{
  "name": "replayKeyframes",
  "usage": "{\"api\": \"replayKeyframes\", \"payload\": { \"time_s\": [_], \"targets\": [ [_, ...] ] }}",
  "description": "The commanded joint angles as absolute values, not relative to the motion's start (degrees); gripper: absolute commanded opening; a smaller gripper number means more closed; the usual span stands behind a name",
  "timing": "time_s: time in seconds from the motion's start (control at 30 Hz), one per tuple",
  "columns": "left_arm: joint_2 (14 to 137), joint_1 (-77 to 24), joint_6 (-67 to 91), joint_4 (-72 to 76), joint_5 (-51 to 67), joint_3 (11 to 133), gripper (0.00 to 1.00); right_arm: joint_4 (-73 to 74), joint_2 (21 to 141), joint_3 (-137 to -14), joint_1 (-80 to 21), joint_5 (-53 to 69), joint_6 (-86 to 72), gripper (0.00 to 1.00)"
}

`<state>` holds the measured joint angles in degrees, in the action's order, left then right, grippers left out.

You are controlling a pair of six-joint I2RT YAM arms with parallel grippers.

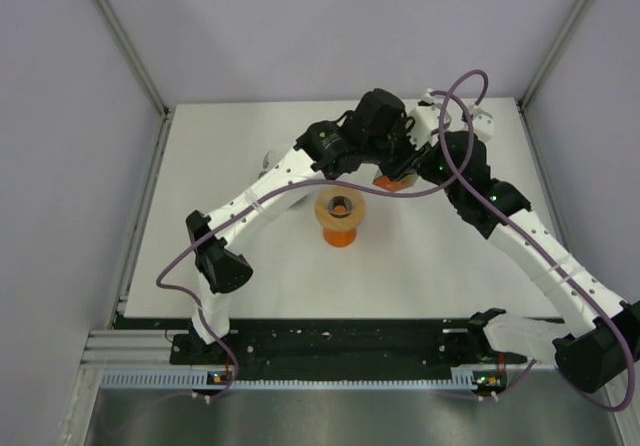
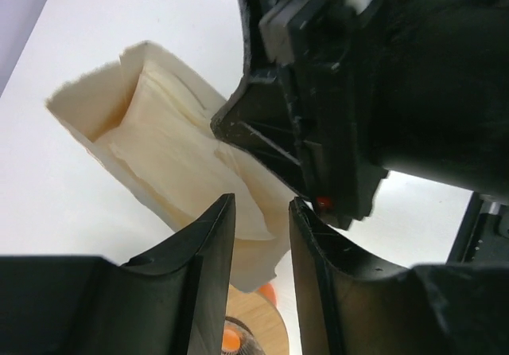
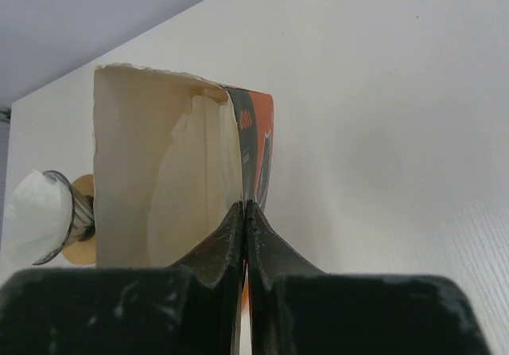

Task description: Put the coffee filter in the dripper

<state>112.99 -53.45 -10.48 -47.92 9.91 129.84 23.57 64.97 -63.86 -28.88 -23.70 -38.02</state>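
Observation:
The dripper [image 1: 340,209], a wooden collar on an orange base, stands mid-table; its collar [image 2: 256,323] shows below my left fingers. Behind it both arms meet at an orange filter box [image 1: 395,182]. The box [image 2: 83,104] lies open towards my left wrist, with cream coffee filters [image 2: 175,156] stacked inside. My left gripper [image 2: 262,204] is open at the box mouth, and the lower paper edge lies in the gap between its fingers, not pinched. My right gripper [image 3: 246,205] is shut on the box's side wall [image 3: 258,144]. Filters [image 3: 187,180] sit just left of that wall.
A white rounded thing [image 3: 36,212] with a wooden disc beside it shows at the left edge of the right wrist view. A grey object [image 1: 270,156] peeks out behind the left arm. Enclosure walls and posts stand round the white table [image 1: 200,256].

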Motion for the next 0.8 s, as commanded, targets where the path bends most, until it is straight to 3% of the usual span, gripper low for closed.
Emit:
{"api": "replayKeyframes", "payload": {
  "time_s": [0.0, 0.3, 0.77],
  "targets": [
    [113.7, -54.3, -11.0, -43.8, 4.7, 127.0, 0.39, 19.7, 61.9, -64.0, -29.8, -23.5, -41.0, 0.0],
    [113.0, -52.4, -8.9, -43.7, -2.5, 123.9, 0.39, 19.3, 59.9, -63.2, -29.8, -23.5, -41.6, 0.0],
    [114.9, -52.4, -11.3, -43.7, -2.5, 121.5, 0.44, 16.9, 60.9, -62.8, -29.8, -19.8, -41.7, 0.0]
  ]
}}
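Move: The filters sit in the open mouth of the filter box, about 6 cm ahead of the left gripper, 1 cm to its right and 8 cm below. The right gripper already pinches the box's rim; its tips are some 3 cm ahead, 4 cm right and 6 cm below the left. The dripper is roughly 13 cm left, 3 cm back and 15 cm below. From the right gripper the filters are about 3 cm ahead, 3 cm left and 2 cm below. Bring the left gripper quickly down about 4 cm towards the mouth of the filter box, then ease it some 3 cm forward beside the right gripper's tips. Turn it about 10 degrees on the way, counter-clockwise with the tips dipping, fingers kept part open. Keep the right gripper shut on the box's rim, raised only about a centimetre. ##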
